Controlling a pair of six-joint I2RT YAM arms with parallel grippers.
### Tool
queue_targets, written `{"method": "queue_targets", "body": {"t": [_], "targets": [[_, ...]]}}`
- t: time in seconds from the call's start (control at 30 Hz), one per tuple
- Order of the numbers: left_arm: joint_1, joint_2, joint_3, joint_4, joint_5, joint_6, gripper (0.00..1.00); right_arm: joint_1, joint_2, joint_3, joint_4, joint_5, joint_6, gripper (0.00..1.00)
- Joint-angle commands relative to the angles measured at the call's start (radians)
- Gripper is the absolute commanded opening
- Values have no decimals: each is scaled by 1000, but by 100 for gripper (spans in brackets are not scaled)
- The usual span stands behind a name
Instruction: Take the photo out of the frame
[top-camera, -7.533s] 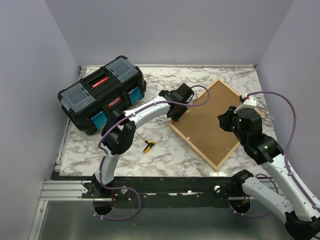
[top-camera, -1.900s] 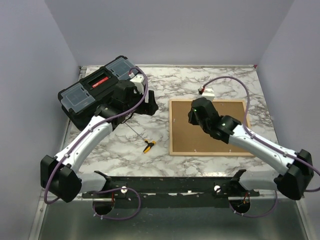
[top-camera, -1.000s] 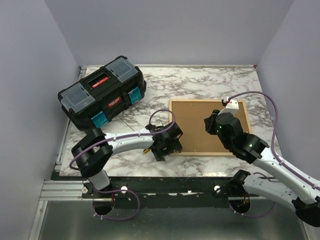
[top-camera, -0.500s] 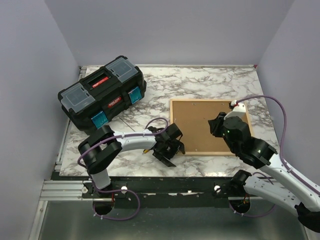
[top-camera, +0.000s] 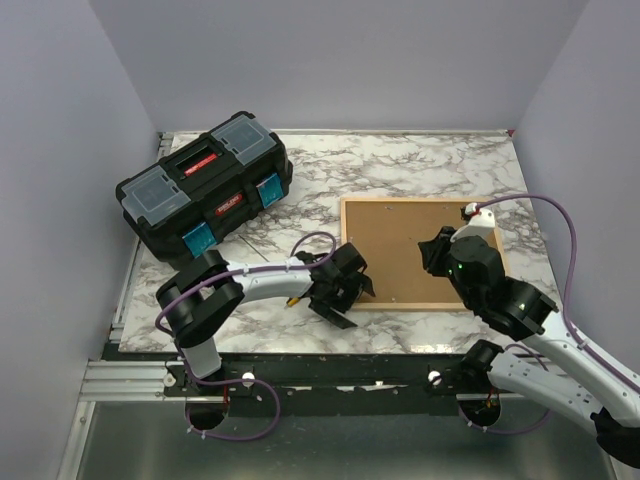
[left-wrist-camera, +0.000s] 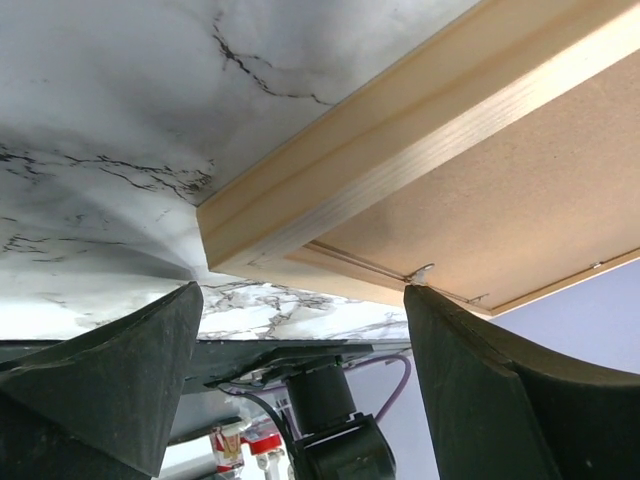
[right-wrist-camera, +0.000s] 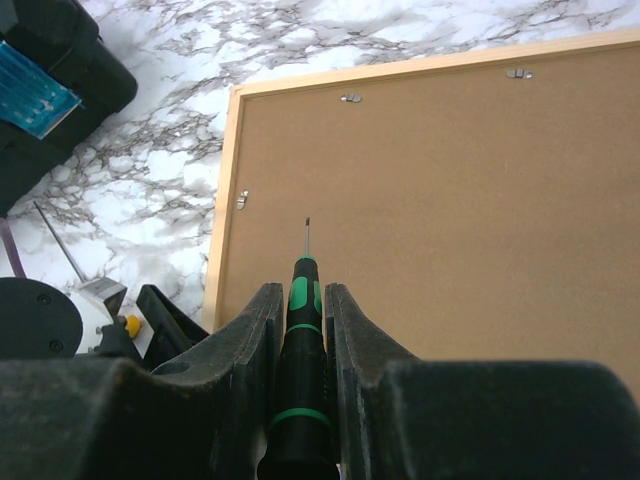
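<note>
The frame (top-camera: 343, 250) lies face down on the marble table, its brown backing board (top-camera: 400, 245) up, so the photo is hidden. My left gripper (top-camera: 347, 290) is open at the frame's near left corner. In the left wrist view that light-wood corner (left-wrist-camera: 330, 190) sits just ahead of the left gripper (left-wrist-camera: 303, 293), with a small metal clip (left-wrist-camera: 420, 272) by the right fingertip. My right gripper (top-camera: 437, 255) hovers over the board's right half. It is shut on a black and green screwdriver (right-wrist-camera: 301, 300), whose tip points at the board (right-wrist-camera: 450, 200).
A black toolbox (top-camera: 205, 185) stands at the back left. A small yellow-handled tool (top-camera: 291, 298) lies beside the left arm. More metal clips (right-wrist-camera: 350, 98) hold the board along the frame's rim (right-wrist-camera: 222, 230). The table's front edge is just below the frame.
The frame was turned from a diagonal to square. The left arm came from the toolbox to the frame's near left corner and edged right. The right gripper shifted slightly right with the screwdriver.
</note>
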Motion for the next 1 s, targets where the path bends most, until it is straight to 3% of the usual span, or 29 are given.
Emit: {"method": "queue_targets", "body": {"t": [0.0, 0.23, 0.33, 0.4, 0.53, 0.67, 0.83, 0.97], "targets": [[2, 25, 34, -11, -9, -12, 83, 3, 0, -10, -16, 22, -1, 1], [3, 92, 85, -98, -11, -34, 66, 3, 7, -4, -16, 17, -5, 1], [11, 108, 106, -135, -45, -9, 52, 3, 4, -3, -17, 16, -8, 1], [16, 110, 117, -150, -82, 28, 38, 4, 0, 0, -18, 14, -11, 1], [23, 109, 209, -278, -266, 172, 21, 3, -8, 2, -20, 14, -20, 1], [77, 97, 271, -299, -395, 434, 0, 4, -13, 5, -28, 14, -26, 1], [207, 159, 477, -375, -448, 846, 0, 4, -18, -5, -23, 3, -23, 1], [284, 233, 638, -313, -341, 1245, 0, 3, -1, -15, -5, -7, -22, 1]]}}
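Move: Just beneath the left hand's open fingers, some 2 cm down, runs the frame's near rail. The frame's near-left corner is about 4 cm to the hand's left, level with it fore and aft. The yellow pliers lie roughly 14 cm left and 3 cm ahead, and the thin rod some 21 cm left and 10 cm ahead. From the right hand, which holds the screwdriver, that rail end is about 15 cm left, 6 cm back and 20 cm below. Sinking about 1 cm, the left fingers close from wide open and pinch the near rail just right of its corner. Then, speeding up, they carry that end some 15 cm forward, about 5 cm left and a few centimetres up, past the pliers, while the fingertips swing forward by roughly 35 degrees. ##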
